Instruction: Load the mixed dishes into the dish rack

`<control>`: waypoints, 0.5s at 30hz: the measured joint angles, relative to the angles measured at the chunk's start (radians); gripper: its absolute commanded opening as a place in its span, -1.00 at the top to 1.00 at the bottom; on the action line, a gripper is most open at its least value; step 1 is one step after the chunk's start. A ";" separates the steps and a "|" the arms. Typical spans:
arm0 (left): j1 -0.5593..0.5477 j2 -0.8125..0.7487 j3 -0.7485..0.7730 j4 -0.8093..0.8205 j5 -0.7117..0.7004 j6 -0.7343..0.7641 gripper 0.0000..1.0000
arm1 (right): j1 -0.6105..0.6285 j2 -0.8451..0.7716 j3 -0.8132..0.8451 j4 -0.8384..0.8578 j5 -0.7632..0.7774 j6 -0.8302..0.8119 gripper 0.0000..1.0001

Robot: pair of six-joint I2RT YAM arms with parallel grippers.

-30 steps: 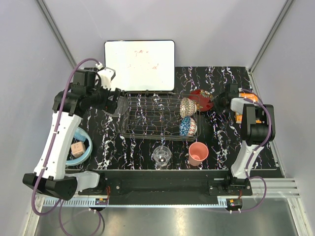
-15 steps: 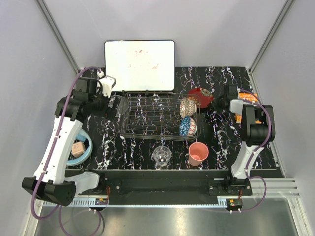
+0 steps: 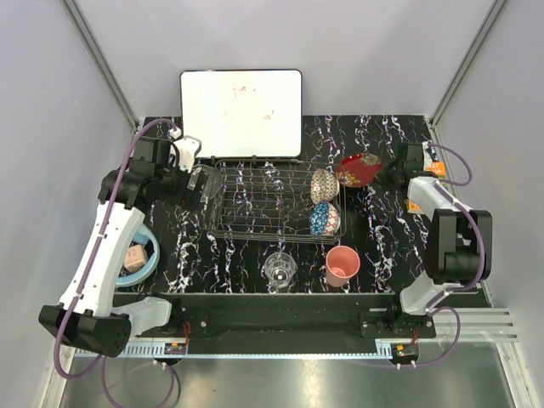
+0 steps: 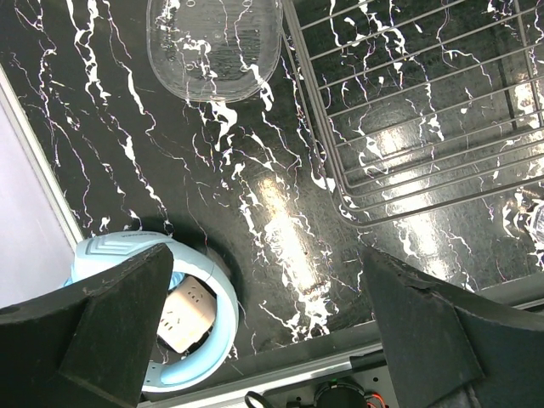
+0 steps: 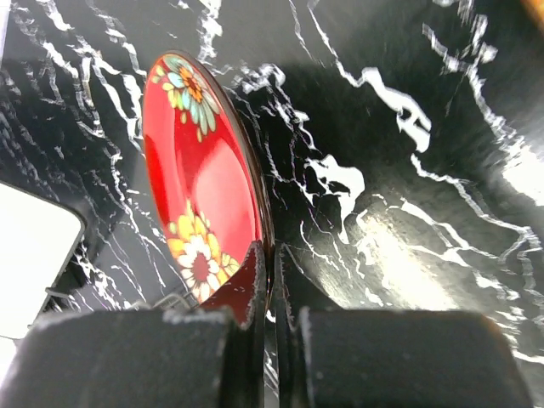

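My right gripper (image 5: 272,274) is shut on the rim of the red patterned bowl (image 5: 200,178), which hangs tilted on edge above the table, right of the dish rack (image 3: 272,202). From above, the red bowl (image 3: 359,169) is just left of my right gripper (image 3: 387,174). The beige netted bowl (image 3: 323,184) and the blue mosaic bowl (image 3: 324,218) stand on edge at the rack's right end. The clear glass plate (image 4: 214,47) lies left of the rack (image 4: 425,110). My left gripper (image 4: 268,327) hovers open and empty nearby. The glass tumbler (image 3: 279,269) and pink cup (image 3: 342,264) stand in front of the rack.
Light blue headphones (image 3: 136,255) with a small block inside lie at the near left, under the left arm. A white whiteboard (image 3: 241,113) lies behind the rack. An orange book (image 3: 414,204) sits at the right edge beneath the right arm.
My right gripper has shut on the red bowl's rim and carried it slightly right, tipping it up. The left gripper has drawn back a little from the glass plate.
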 measured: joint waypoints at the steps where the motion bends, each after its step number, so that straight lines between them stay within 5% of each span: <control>1: 0.000 0.000 0.000 0.001 0.000 0.000 -0.94 | -0.001 -0.017 0.005 -0.011 0.007 -0.025 1.00; 15: 0.000 0.000 -0.003 0.005 -0.006 0.008 -0.94 | 0.000 -0.126 0.108 -0.142 0.119 -0.262 1.00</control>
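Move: The right hand already holds the red plate by its right rim, about 8 cm above the table. The middle of the dish rack lies some 30 cm to this hand's left, 7 cm back and 4 cm lower. The patterned bowl stands about 16 cm left and 2 cm back, the blue bowl 16 cm left and 12 cm back, and the book about 13 cm right and 3 cm back. From the left hand, the rack's middle is roughly 25 cm right, 8 cm forward and 20 cm down. Still pinching the red plate's rim between its shut fingertips, the right hand carries it up about 6.5 cm and some 3 cm to the right, away from the rack's right end. As it rises the wrist rolls about 15 degrees, the hand's left side dipping. ##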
